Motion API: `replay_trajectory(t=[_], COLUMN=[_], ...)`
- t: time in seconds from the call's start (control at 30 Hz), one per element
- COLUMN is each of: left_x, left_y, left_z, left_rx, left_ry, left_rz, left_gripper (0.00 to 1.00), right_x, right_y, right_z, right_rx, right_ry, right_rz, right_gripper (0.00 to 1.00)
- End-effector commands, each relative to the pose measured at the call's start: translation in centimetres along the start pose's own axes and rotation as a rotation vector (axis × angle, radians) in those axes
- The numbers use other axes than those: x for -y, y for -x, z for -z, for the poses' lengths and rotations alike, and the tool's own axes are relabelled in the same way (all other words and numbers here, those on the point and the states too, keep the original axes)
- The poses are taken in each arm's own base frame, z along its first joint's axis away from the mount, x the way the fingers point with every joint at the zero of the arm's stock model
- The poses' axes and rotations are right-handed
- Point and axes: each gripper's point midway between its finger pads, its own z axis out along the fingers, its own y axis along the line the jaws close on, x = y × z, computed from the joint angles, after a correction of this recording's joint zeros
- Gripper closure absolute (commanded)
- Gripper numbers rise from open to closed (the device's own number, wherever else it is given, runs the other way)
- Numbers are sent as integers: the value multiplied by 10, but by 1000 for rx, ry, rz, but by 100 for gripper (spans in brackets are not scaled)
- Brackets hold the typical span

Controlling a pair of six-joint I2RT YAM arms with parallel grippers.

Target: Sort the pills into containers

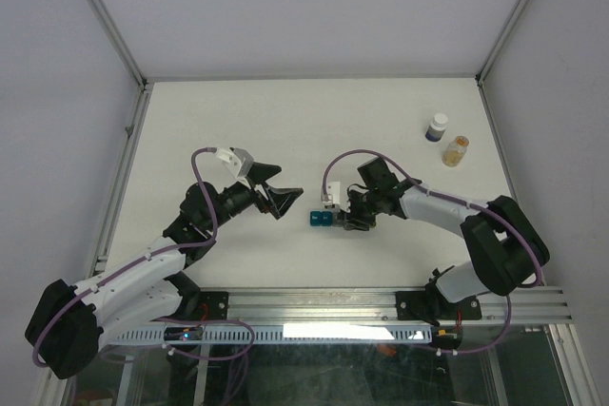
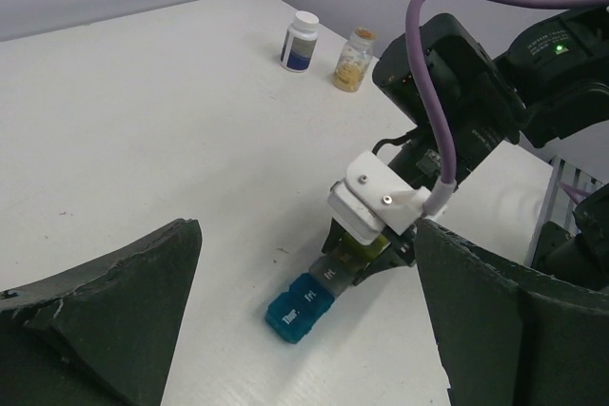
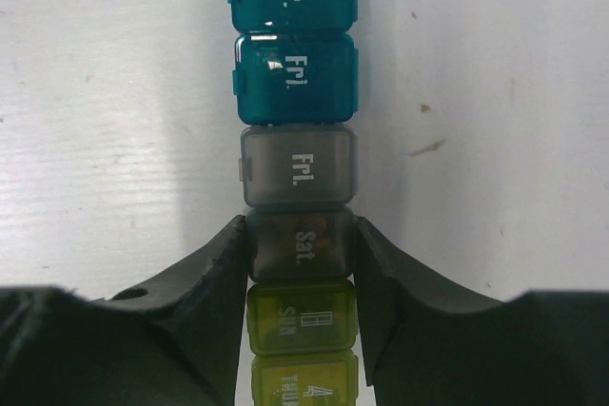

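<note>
The containers (image 1: 322, 219) are a short strip of joined lidded compartments lying flat on the white table at its middle. From above, the strip (image 3: 297, 78) runs teal "Thur." and "Fri.", grey "Fri." and "Sat.", then yellow-green. My right gripper (image 3: 300, 235) is shut on the grey "Sat." compartment, one finger on each side. Brownish pills (image 3: 314, 235) show dimly through that lid. All lids look closed. My left gripper (image 1: 276, 199) hangs wide open just left of the strip's blue end (image 2: 300, 306), holding nothing.
A white-capped bottle with a dark label (image 1: 437, 127) and a small amber bottle (image 1: 458, 150) with yellowish contents stand at the back right. Metal frame rails and white walls border the table.
</note>
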Motion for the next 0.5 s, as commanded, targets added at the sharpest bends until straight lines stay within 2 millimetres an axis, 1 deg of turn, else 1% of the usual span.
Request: replay_trajectory(t=[0.0,0.1,0.23,0.33,0.47], left_x=[1,1,2,2,3], left_y=[11,10,10,9,9], left_z=[5,8,10,10,8], left_rx=[42,44,47,47,51], left_ry=[8,8,6,4,-7], left_rz=[-6,-6,-9,-10,-8], left_gripper=[3,3,3,3,3], right_x=[29,38,54,71,97], right_y=[-7,-14,-33,-50,-69], right_z=[16,33,67,104,162], right_rx=[-17,15,40,61,93], right_ry=[-104,-133,-219,-313,-455], right_rz=[-85,-144,-221,-279,-353], right_gripper=[67,70,71,71,71])
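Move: The right hand is already closed on the pill strip at its grey cells, low at the table, with the strip's teal end about 8 cm to the left and level with it. The white bottle stands some 30 cm ahead and 33 cm to the right, its middle about 3 cm higher; the amber jar about 24 cm ahead, 38 cm right, equally high. From the left hand, the white bottle is roughly 28 cm ahead, 52 cm right and 17 cm below. Rightward and slightly forward, gathering speed, the right hand carries the pill strip about 13 cm right and 6 cm out towards the white bottle and amber jar. It travels nearly level at first, then rises some 4 cm, while turning about 30 degrees clockwise; the fingers keep their pinch on the grey cells. ##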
